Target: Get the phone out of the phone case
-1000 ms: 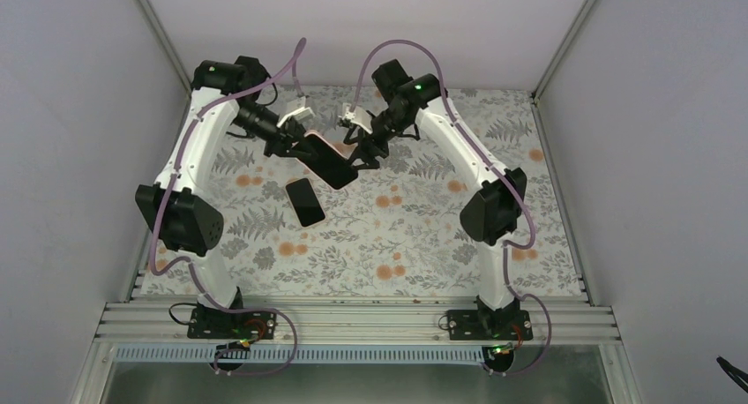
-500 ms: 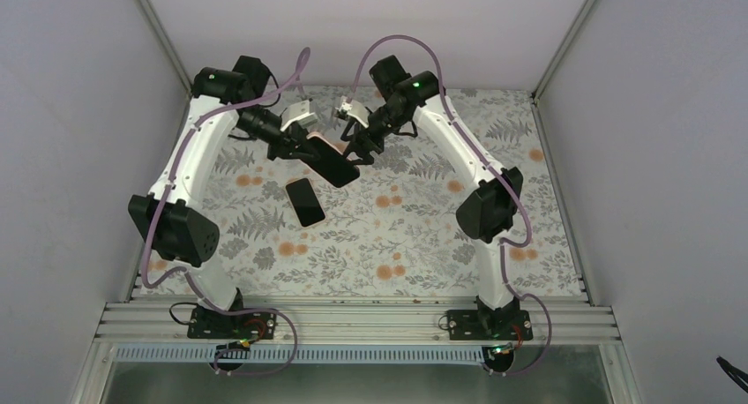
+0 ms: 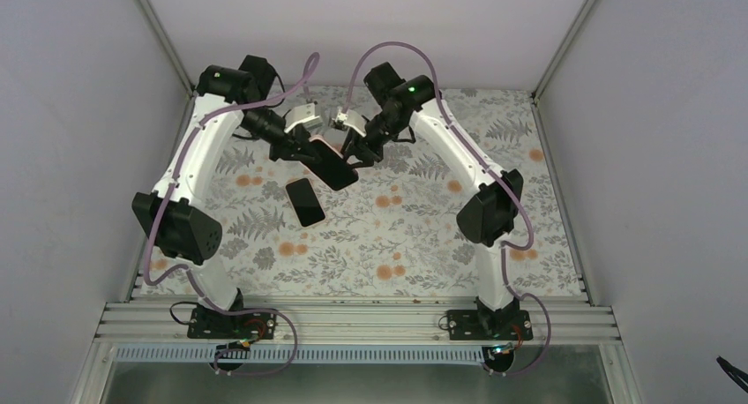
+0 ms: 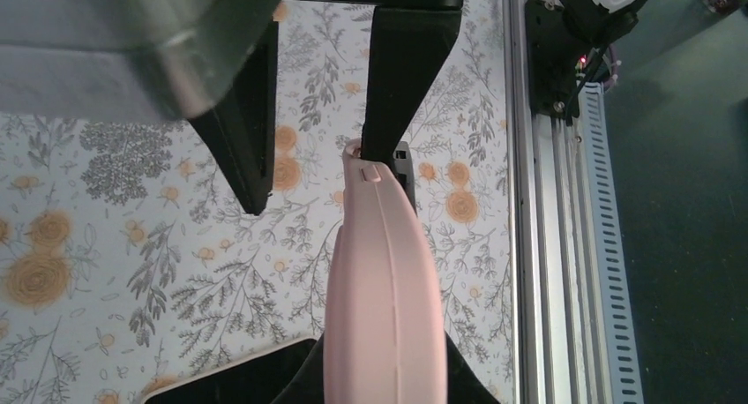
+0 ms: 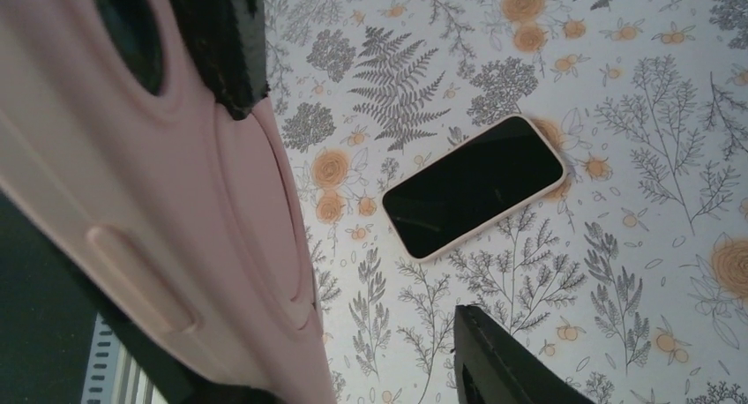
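The pink phone case (image 3: 332, 163) is held in the air, tilted, by my left gripper (image 3: 304, 148), which is shut on one end of it. In the left wrist view the case (image 4: 385, 298) shows edge-on between the fingers. My right gripper (image 3: 355, 146) is open at the case's other end; in the left wrist view one of its fingers (image 4: 401, 78) touches the case tip and the other (image 4: 247, 139) stands apart. The phone (image 3: 305, 201) lies flat on the table, screen up, below the case. It also shows in the right wrist view (image 5: 474, 185), beside the case (image 5: 176, 228).
The floral table mat (image 3: 415, 236) covers the table. Grey walls close in the left, right and back. An aluminium rail (image 3: 353, 320) with the arm bases runs along the near edge; it also shows in the left wrist view (image 4: 534, 272).
Both grippers and the case have barely moved. The left gripper keeps its hold on the case. The phone on the table has not moved.
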Controlling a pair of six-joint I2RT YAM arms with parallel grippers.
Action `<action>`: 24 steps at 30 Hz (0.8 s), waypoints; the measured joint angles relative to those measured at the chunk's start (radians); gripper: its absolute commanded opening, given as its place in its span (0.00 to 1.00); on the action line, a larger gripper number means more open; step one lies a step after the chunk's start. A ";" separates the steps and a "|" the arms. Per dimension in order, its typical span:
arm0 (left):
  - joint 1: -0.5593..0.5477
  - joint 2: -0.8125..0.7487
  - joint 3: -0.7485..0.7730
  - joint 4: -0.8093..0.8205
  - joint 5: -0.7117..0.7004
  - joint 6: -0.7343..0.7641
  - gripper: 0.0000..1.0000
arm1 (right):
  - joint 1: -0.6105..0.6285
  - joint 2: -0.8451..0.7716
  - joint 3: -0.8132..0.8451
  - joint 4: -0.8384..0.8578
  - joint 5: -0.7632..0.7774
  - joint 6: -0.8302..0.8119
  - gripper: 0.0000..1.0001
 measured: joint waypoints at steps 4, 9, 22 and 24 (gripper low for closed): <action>-0.008 -0.001 0.003 -0.003 -0.015 -0.002 0.23 | 0.014 -0.035 -0.044 0.003 0.014 0.021 0.29; -0.035 -0.013 -0.018 0.059 0.011 -0.012 0.47 | 0.047 -0.071 -0.080 0.063 0.000 0.091 0.04; -0.026 -0.084 -0.054 0.226 0.036 -0.023 0.85 | 0.036 -0.102 -0.147 0.184 -0.105 0.192 0.03; -0.015 -0.085 -0.050 0.234 0.036 -0.029 1.00 | 0.030 -0.112 -0.154 0.207 -0.117 0.199 0.03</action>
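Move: The cased phone hangs in the left grip, its middle about 4 cm right of that hand, 1 cm back and 3 cm below. From the half-open right hand that middle lies about 6 cm left, 3 cm back and 1 cm up, with a case corner by its fingers. The table phone lies about 4 cm ahead, 4 cm left and 30 cm below the left hand. Draw the right gripper back and left along the case, closing it fully to pinch the case lip at the corner, one finger between case and phone, then lift about 3 cm. As it shuts, open the left fingers wide to let go, shifting slightly right and then rising about 3 cm, forward a little, fingertips swinging some 15 degrees forward. ##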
